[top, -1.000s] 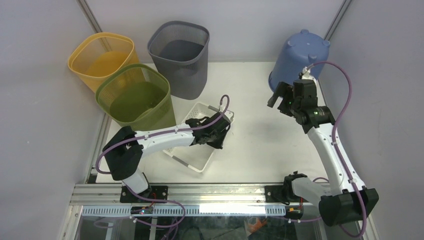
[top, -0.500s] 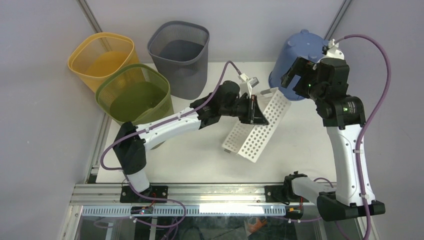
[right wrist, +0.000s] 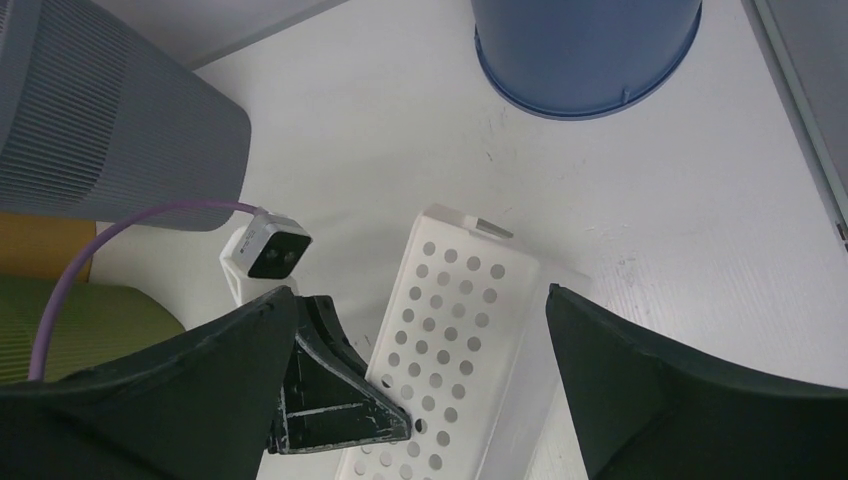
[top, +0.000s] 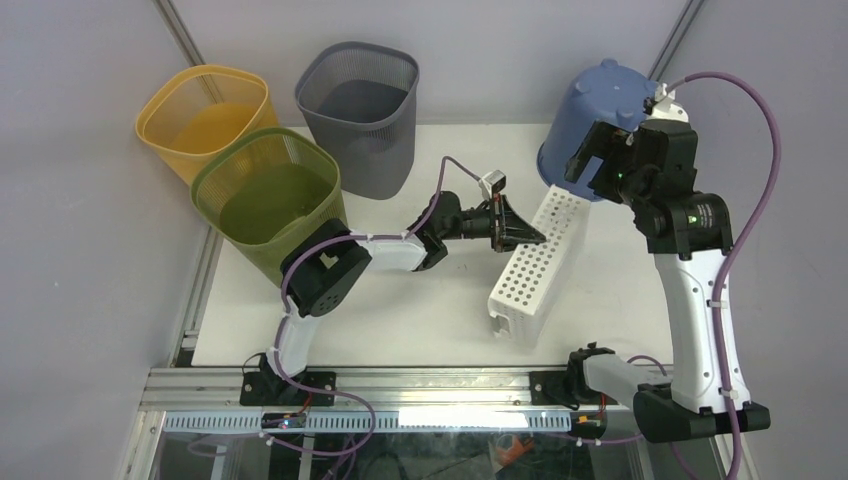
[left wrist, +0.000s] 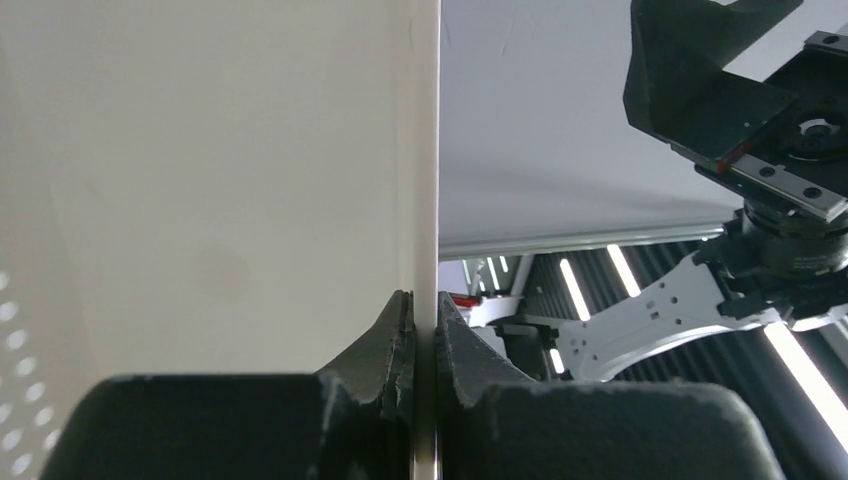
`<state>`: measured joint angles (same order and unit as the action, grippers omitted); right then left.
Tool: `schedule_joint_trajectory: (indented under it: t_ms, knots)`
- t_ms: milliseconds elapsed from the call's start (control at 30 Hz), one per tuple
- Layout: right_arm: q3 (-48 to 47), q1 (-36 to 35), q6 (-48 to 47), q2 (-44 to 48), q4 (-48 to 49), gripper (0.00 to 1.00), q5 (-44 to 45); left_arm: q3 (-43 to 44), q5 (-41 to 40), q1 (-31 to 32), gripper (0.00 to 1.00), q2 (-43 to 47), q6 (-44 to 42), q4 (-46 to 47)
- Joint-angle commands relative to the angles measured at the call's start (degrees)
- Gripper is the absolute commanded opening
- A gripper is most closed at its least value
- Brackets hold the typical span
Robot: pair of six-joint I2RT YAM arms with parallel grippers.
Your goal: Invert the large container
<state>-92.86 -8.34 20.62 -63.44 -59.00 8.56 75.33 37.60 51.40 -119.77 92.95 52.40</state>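
The large container (top: pixel 532 268) is a white perforated tray. It stands on its long side, right of the table's centre, with its low end on the table. My left gripper (top: pixel 522 237) is shut on its upper rim, reaching in from the left. In the left wrist view the thin white rim (left wrist: pixel 427 150) is pinched between the jaws of the left gripper (left wrist: pixel 425 305). My right gripper (top: pixel 600 162) hangs open above the tray's far end. From the right wrist the tray (right wrist: pixel 470 330) lies below the open right gripper (right wrist: pixel 420 300), untouched by it.
An upturned blue bucket (top: pixel 592 108) stands at the back right, just behind the right gripper. A grey mesh basket (top: pixel 358 108), a yellow one (top: pixel 205 112) and a green one (top: pixel 272 192) crowd the back left. Walls close in both sides.
The left arm lifted the white tray off the table, carried it rightward and tipped it onto its side. The right arm rose and moved back toward the blue bucket, then held still.
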Motion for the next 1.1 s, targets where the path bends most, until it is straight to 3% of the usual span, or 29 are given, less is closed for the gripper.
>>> schedule_joint_trajectory:
  t_ms: [0,333,600,733,933,1067]
  knots:
    - [1.84,0.4,-0.97,0.69,1.54,1.0,-0.03,-2.98,0.2,0.27,0.0,1.0,9.01,17.02]
    - [11.66,0.5,1.39,-0.13,0.48,1.0,-0.27,-12.82,0.4,-2.18,0.0,-0.27,8.23,20.48]
    - [19.44,1.18,4.37,2.4,0.71,1.0,-10.01,-16.08,3.41,-5.15,0.0,1.22,-2.46,11.17]
    - [20.65,1.3,5.2,3.18,1.13,1.0,-14.29,-15.33,3.83,-7.09,0.02,3.22,-14.08,-2.55]
    - [21.8,1.31,4.71,3.34,1.44,1.0,-15.73,-8.2,-1.21,-7.96,0.32,6.26,-34.58,-31.77]
    - [23.25,1.31,4.2,3.87,1.25,0.99,-16.49,-3.71,-5.49,-8.13,0.45,5.72,-42.56,-43.91]
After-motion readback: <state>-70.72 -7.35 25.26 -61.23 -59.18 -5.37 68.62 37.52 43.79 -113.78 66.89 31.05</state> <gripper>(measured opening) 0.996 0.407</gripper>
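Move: The left hand grips the white basket, on its side, by its upper part; its middle lies about 11 cm below, 5 cm back and 3 cm right. From the open right hand, it is some 23 cm below, 9 cm back and 3 cm left. The upturned blue bin stands about 18 cm ahead of the right hand and 8 cm right, its middle roughly 20 cm lower. Left hand lowers the held basket leftward about 10 cm, then opens; right hand sinks 13 cm towards it. ##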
